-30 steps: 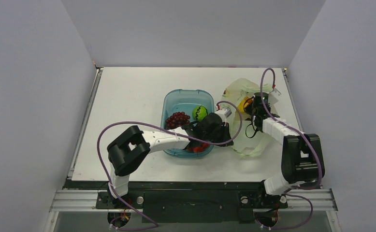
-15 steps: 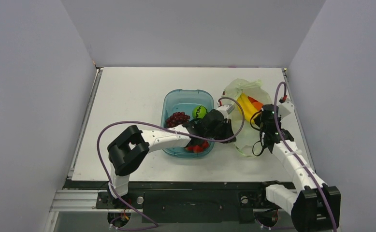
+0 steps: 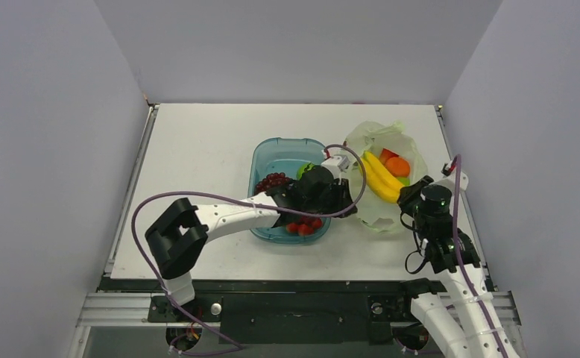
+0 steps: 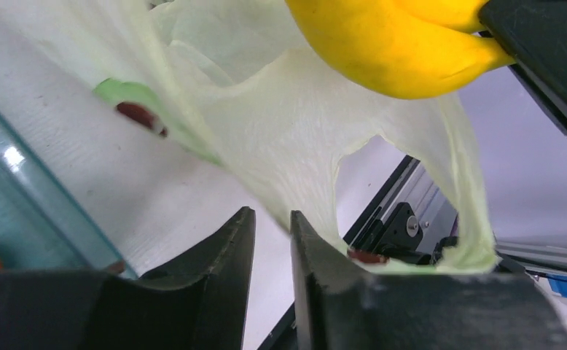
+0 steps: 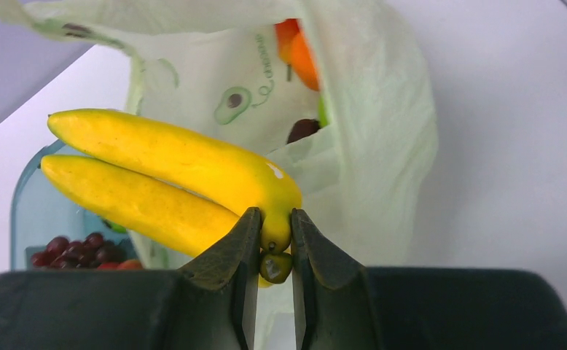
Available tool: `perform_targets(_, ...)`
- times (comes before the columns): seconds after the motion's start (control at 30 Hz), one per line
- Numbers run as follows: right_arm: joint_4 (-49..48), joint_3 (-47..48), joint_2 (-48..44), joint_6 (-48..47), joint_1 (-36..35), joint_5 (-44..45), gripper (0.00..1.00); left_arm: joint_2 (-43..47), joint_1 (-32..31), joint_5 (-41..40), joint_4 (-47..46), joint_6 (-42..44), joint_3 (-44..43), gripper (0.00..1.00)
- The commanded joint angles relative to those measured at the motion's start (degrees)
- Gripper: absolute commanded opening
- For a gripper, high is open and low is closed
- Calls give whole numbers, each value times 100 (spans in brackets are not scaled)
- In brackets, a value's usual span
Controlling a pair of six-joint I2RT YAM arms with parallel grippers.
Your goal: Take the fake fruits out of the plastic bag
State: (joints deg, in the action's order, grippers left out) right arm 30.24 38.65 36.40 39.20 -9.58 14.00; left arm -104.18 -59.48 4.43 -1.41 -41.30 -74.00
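The pale-green plastic bag [image 3: 374, 215] lies right of the tray, its mouth wide. My right gripper [image 3: 408, 195] [image 5: 275, 211] is shut on the stem of the yellow banana bunch [image 3: 379, 179] [image 5: 164, 175], which hangs over the bag's mouth. An orange fruit [image 3: 397, 165] [image 5: 302, 58] and a green one [image 5: 304, 130] sit inside the bag [image 5: 368, 131]. My left gripper [image 3: 344, 201] [image 4: 272, 211] is at the bag's left edge. Its jaws stand a narrow gap apart with bare table showing between them. The bag film [image 4: 288, 124] brushes the right fingertip. The banana bunch [image 4: 390, 44] shows above it.
The teal tray [image 3: 261, 160] [image 5: 33, 211] holds a maroon grape bunch [image 3: 272, 181] [image 5: 76, 250], red pieces [image 3: 302, 226] and a green ball half hidden by my left arm. White walls close in the table on three sides.
My right arm pulled back toward the near right, drawing the banana bunch up out of the bag. My left gripper's jaws parted slightly from the bag film.
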Motion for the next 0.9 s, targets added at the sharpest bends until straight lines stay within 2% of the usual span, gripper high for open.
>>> perform_targets(0.0, -14, 478, 78, -205, -450, -686, 0, 859, 93, -165, -383, -87, 450, 31)
perform_targets(0.03, -125, 547, 152, -221, -555, -700, 0, 1089, 129, -172, -454, -115, 652, 35)
perform_targets(0.17, -441, 794, 536, -243, -1272, -698, 0, 1933, 294, -338, -386, -16, 1206, 64)
perform_targets(0.3, -611, 1170, 969, -278, -2010, -562, 0, 3006, 548, -534, -280, 88, 1923, 82)
perform_targets(0.43, -794, 1532, 1448, -374, -2639, -348, 0, 4094, 932, -738, 436, 284, 2387, 88)
perform_targets(0.6, -1331, 1615, 2133, -309, -3030, -300, 0, 5434, 1267, -1603, 2094, 729, 2427, 94)
perform_targets(0.73, -1929, 1731, 2894, -313, -3183, -124, 0, 6051, 1362, -2245, 3009, 946, 2246, 97)
perform_targets(0.87, -2107, 2257, 4018, -479, -3229, 92, 0, 6326, 1385, -2722, 3409, 990, 2214, 97)
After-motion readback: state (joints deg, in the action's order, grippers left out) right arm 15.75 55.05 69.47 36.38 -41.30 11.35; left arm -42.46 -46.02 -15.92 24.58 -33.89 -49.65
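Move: The bananas already hang by their stem ends in the right hand; the tray they go to has its middle about 30 cm left, 8 cm ahead and 15 cm below it. In it the green melon lies some 25 cm left and 13 cm ahead of the right hand, the grapes 35 cm left and 9 cm ahead. The orange in the bag is about 16 cm ahead, 3 cm right. From the left hand the tray's middle is about 17 cm left, 11 cm ahead, 11 cm below. The bananas, kept pinched by the right fingers, are swept some 22 cm left from beside the bag to over the tray, rising about 5 cm midway, then sinking again while edging forward; the wrist turns about 35 degrees counter-clockwise. The left hand clears the way, going left across the tray and up, opening wide and turning counter-clockwise. ##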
